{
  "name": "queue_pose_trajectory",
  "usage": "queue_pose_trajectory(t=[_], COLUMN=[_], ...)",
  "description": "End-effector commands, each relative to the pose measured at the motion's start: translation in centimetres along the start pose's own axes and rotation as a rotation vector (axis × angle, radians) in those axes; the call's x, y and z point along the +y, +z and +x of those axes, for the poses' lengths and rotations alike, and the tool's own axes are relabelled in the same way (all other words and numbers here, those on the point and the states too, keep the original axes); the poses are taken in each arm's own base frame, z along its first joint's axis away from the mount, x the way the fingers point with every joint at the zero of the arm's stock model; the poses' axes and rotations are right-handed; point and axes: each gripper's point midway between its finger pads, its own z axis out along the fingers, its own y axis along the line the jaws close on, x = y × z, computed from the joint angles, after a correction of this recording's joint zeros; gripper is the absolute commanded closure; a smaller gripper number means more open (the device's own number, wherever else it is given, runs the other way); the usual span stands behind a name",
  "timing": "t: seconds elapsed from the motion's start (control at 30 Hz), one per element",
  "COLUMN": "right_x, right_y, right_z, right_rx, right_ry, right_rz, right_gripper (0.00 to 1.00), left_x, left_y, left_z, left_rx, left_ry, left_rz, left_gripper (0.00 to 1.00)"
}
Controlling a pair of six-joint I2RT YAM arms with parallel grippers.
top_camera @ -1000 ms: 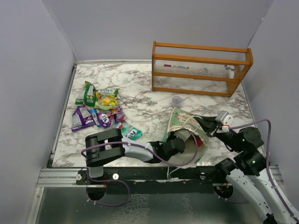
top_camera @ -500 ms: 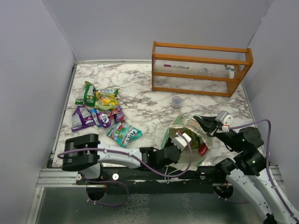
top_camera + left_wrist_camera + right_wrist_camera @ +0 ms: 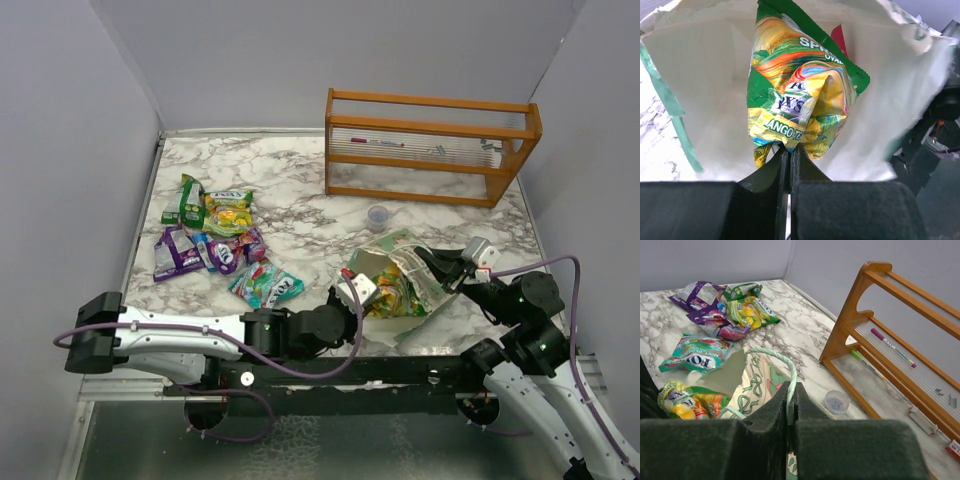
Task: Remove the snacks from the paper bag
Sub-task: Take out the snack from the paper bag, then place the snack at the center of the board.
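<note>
The paper bag (image 3: 388, 250) lies on its side at the front right of the table, mouth toward the left. My right gripper (image 3: 426, 261) (image 3: 791, 388) is shut on its pale green string handle (image 3: 788, 364). My left gripper (image 3: 368, 294) (image 3: 790, 148) is shut on the bottom edge of a green and yellow mango snack (image 3: 800, 95) (image 3: 393, 292), which sits in the bag's mouth against the cream inside (image 3: 705, 90). A red snack (image 3: 838, 36) shows behind it. A teal snack (image 3: 266, 285) and a pile of several snacks (image 3: 210, 233) lie on the table to the left.
An orange wooden rack (image 3: 430, 150) stands at the back right, with pens on its shelf. A small clear cup (image 3: 378, 214) sits between the rack and the bag. Grey walls close the table on the left, back and right.
My left arm has drawn back to the left, pulling the green and yellow snack from deep in the bag to its mouth. The bag has shifted and flattened. The right gripper has held still.
</note>
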Motion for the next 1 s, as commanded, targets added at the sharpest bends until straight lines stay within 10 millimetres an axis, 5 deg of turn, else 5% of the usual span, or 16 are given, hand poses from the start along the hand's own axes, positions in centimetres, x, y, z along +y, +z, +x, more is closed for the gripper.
queue_pose_trajectory(t=[0.0,0.23,0.67,0.8,0.97], right_x=[0.1,0.0,0.0,0.0,0.0], right_y=[0.2,0.2,0.3,0.4,0.4], right_z=[0.0,0.0,0.2,0.3,0.3], right_rx=[-0.012,-0.012,-0.003,0.001,0.001], right_ry=[-0.014,-0.014,-0.011,-0.009,-0.009], right_rz=[-0.007,-0.001,-0.004,-0.007,-0.008], right_gripper=[0.98,0.98,0.98,0.98,0.98], left_x=[-1.1,-0.1,8.1,11.2,11.9], left_y=[-2.4,-7.4,-15.5,-16.3,-15.0], left_z=[-1.8,-2.9,-7.1,-7.5,-7.5], left_rx=[0.014,0.007,-0.173,-0.239,-0.229], left_ry=[-0.020,-0.049,-0.339,-0.434,-0.421], left_rz=[0.103,0.221,0.081,-0.042,-0.165], left_gripper=[1.00,1.00,1.00,1.00,1.00])
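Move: The left hand already grips the yellow-green snack at the paper bag's mouth. The teal snack on the table, towards which it is carried, lies about 23 cm left of this hand, 8 cm farther out and 18 cm below; the purple snack is roughly 10 cm beyond the teal one and 10 cm farther left. The bag's middle is about 8 cm right, 5 cm ahead and 10 cm lower. From the right hand, the teal snack lies some 30 cm left, level fore and aft, about 27 cm below. Keeping its closed fingers on the pinched end of the yellow-green snack, the left hand sweeps about 18 cm left and climbs some 10 cm, drawing the snack away from the bag's mouth and towards the teal snack; it first eases back about 3 cm, then comes forward again by the same amount. Through the later part it rolls its left side down by over 20 degrees and tips slightly downward, while the right hand stays put with its fingers shut on the bag's string handle. ##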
